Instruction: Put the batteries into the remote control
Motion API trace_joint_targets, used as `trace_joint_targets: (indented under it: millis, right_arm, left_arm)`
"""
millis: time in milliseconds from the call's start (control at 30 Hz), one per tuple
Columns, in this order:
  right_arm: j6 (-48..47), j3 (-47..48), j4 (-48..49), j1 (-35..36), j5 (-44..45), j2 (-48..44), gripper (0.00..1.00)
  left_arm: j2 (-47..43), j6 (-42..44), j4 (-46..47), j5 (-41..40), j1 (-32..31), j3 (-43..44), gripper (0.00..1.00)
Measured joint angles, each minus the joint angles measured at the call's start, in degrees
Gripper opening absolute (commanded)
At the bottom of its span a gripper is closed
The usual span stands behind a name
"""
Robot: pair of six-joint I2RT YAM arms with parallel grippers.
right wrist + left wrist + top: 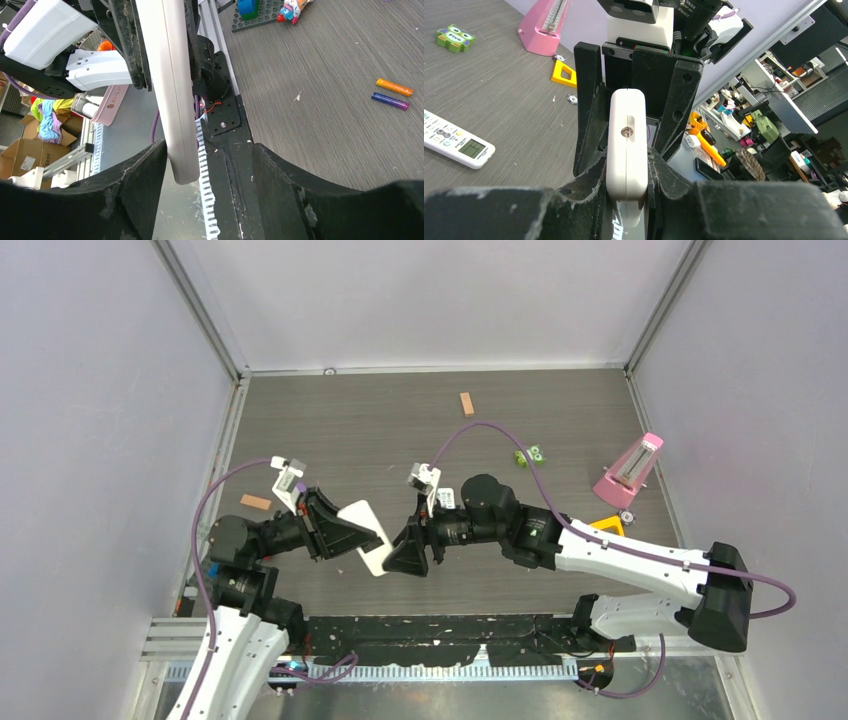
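Note:
My left gripper (350, 530) (626, 160) is shut on the white remote control (367, 537) (626, 145), holding it edge-on above the table. The remote's far end (175, 100) reaches between the fingers of my right gripper (408, 552) (209, 150). That gripper is open: its left finger (145, 170) lies close against the remote and its right finger stands well apart. Both batteries lie side by side on the table, one orange (394, 87) and one purple (390, 101), away from both grippers.
Another white remote with a small display (456, 142) lies on the table. A pink metronome (630, 468), a yellow triangle (608, 527) and a green owl toy (530, 454) sit at the right. Tan blocks (466, 403) (255, 502) lie at the back and left.

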Motion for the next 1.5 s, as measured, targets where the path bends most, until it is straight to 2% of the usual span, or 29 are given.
trace_joint_targets:
  millis: [333,467,500,633,700,800,833,967,1167,1333,1500]
  right_arm:
    - [1.9,0.0,3.5,0.4,-1.3,1.1,0.42]
    - [3.0,0.0,5.0,0.5,-2.2,1.2,0.25]
    - [3.1,0.0,5.2,0.6,-2.4,1.3,0.22]
    - [3.4,0.0,5.3,0.6,-3.7,1.6,0.07]
    - [3.5,0.0,5.3,0.6,-3.6,1.6,0.06]
    - [4.0,0.0,5.0,0.5,-1.2,1.6,0.05]
    - [4.1,0.0,4.7,0.3,-0.3,1.6,0.05]
    - [4.9,-0.3,2.3,-1.4,4.8,0.3,0.05]
    - [4.3,-1.1,-7.5,-8.9,14.8,-4.3,0.05]
    - [-0.5,-0.6,-21.2,-15.8,32.3,-2.8,0.05]
    - [-6.2,0.9,-30.8,-20.0,49.2,6.6,0.05]
  left_arm:
    - [0.0,1.1,0.0,0.2,0.2,0.0,0.00]
    - [-0.2,1.1,0.2,0.2,0.3,0.0,0.00]
    - [-0.2,1.1,0.2,0.2,0.3,0.0,0.03]
    - [-0.2,0.8,0.0,0.8,0.3,0.0,0.30]
    - [-0.2,0.8,-0.1,0.7,0.3,0.0,0.50]
    - [0.0,0.5,-0.7,-0.3,0.2,0.0,0.90]
    - [0.0,0.3,-1.2,-0.5,0.2,0.0,0.98]
    - [-0.4,3.0,-6.6,-3.9,0.2,0.6,1.00]
    - [-0.9,13.6,-27.5,-17.4,0.2,6.4,1.00]
    - [1.4,18.9,-38.2,-25.8,0.2,8.3,1.00]
    - [3.3,20.4,-42.8,-28.6,0.2,8.2,1.00]
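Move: The remote control is still gripped near its middle by the left hand, its middle roughly at that hand's finger pads. The right hand's open fingers straddle its near end, with its middle about 5 cm ahead, 5 cm left and 3 cm above that hand. On the table some 22 cm below the right hand lie two loose batteries, about 22 cm ahead and 7 cm left, and another remote, about 25 cm ahead and 9 cm right. The right hand eases about 1 cm left and up as its fingers close on the near end of the remote control, then, once the left hand has opened wide and let go, carries it swiftly some 20 cm right, 17 cm forward and 12 cm down, rolling and swinging clockwise until its fingers point forward and down. The left holds still until that release, then sinks about 8 cm and goes forward 7 cm and a little left, turning roughly 30 degrees counter-clockwise. ##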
